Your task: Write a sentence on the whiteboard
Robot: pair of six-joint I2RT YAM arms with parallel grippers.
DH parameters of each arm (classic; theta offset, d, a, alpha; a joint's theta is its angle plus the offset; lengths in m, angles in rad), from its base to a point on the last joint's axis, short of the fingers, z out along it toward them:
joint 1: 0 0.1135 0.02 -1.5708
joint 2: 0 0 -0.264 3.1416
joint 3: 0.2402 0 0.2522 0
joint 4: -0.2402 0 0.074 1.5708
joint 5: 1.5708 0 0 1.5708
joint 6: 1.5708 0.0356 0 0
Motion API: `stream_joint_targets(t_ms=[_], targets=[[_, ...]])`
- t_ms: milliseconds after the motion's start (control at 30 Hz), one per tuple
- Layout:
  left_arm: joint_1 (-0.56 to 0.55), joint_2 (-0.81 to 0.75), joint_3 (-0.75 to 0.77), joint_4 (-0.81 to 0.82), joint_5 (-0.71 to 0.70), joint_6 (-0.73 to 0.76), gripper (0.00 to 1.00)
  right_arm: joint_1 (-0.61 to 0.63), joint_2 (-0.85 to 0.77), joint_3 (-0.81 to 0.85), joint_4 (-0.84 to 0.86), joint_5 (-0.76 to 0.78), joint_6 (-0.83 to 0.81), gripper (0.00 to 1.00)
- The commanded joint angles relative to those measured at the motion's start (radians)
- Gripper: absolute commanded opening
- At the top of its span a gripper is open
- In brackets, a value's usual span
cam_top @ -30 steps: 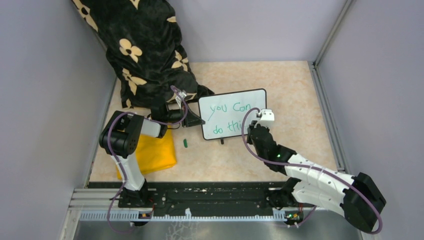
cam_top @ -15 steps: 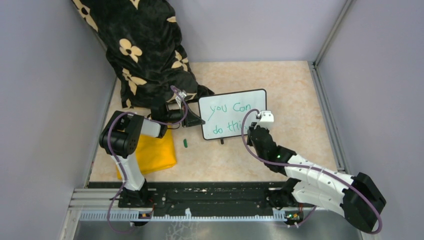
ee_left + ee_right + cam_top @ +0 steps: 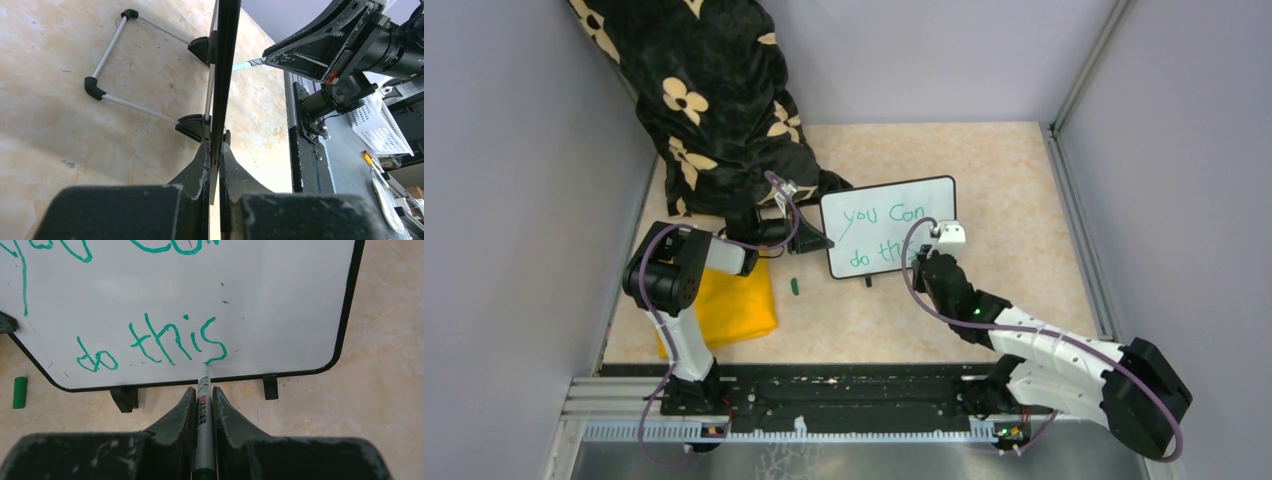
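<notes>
The whiteboard stands on its two black feet in the middle of the table. The sentence is in green, "you Can" above "do this". My left gripper is shut on the board's left edge, and the thin black frame runs between its fingers. My right gripper is shut on a silver marker. The marker's tip touches the board at the bottom of the final "s". In the top view the right gripper covers the end of the second line.
A green marker cap lies on the table left of the board's feet. A folded yellow cloth lies under the left arm. A black flowered fabric hangs at the back left. Grey walls enclose the table.
My right gripper with the marker has shifted slightly to the left along the board's lower edge. The left gripper and the board have not moved.
</notes>
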Motion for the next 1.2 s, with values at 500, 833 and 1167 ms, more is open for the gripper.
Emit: stream_joint_targets(t_ms=[500, 833, 1167], targets=[[-0.003, -0.005, 0.0, -0.038, 0.002, 0.003, 0.23, -0.009, -0.201, 0.037, -0.108, -0.006, -0.008, 0.0], [-0.003, -0.013, -0.008, -0.018, -0.001, -0.009, 0.35, -0.009, -0.299, 0.003, -0.162, 0.095, 0.024, 0.0], [-0.003, -0.006, -0.011, -0.007, -0.007, -0.017, 0.39, -0.009, -0.3, -0.058, -0.112, 0.127, 0.075, 0.0]])
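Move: Ahead of the right hand, about 4 cm out, 1 cm left and 2 cm lower, is the foot of the just-written "s", with the marker tip at it. The whiteboard's middle is roughly 9 cm ahead, 5 cm left and 3 cm higher; its lower right corner some 3 cm ahead, 7 cm right, 3 cm lower. The left hand pinches the board's left edge, the board's middle about 12 cm right and 3 cm ahead, level. Finishing the tail of the "s" with a tiny leftward touch, the right hand keeps hold of the marker, then lifts its tip off the board and swings away, about 4 cm right and 3 cm up while drawing back 2 cm, turning slightly clockwise. Meanwhile the left hand all but stays in place and opens its fingers to let go of the board's edge. ##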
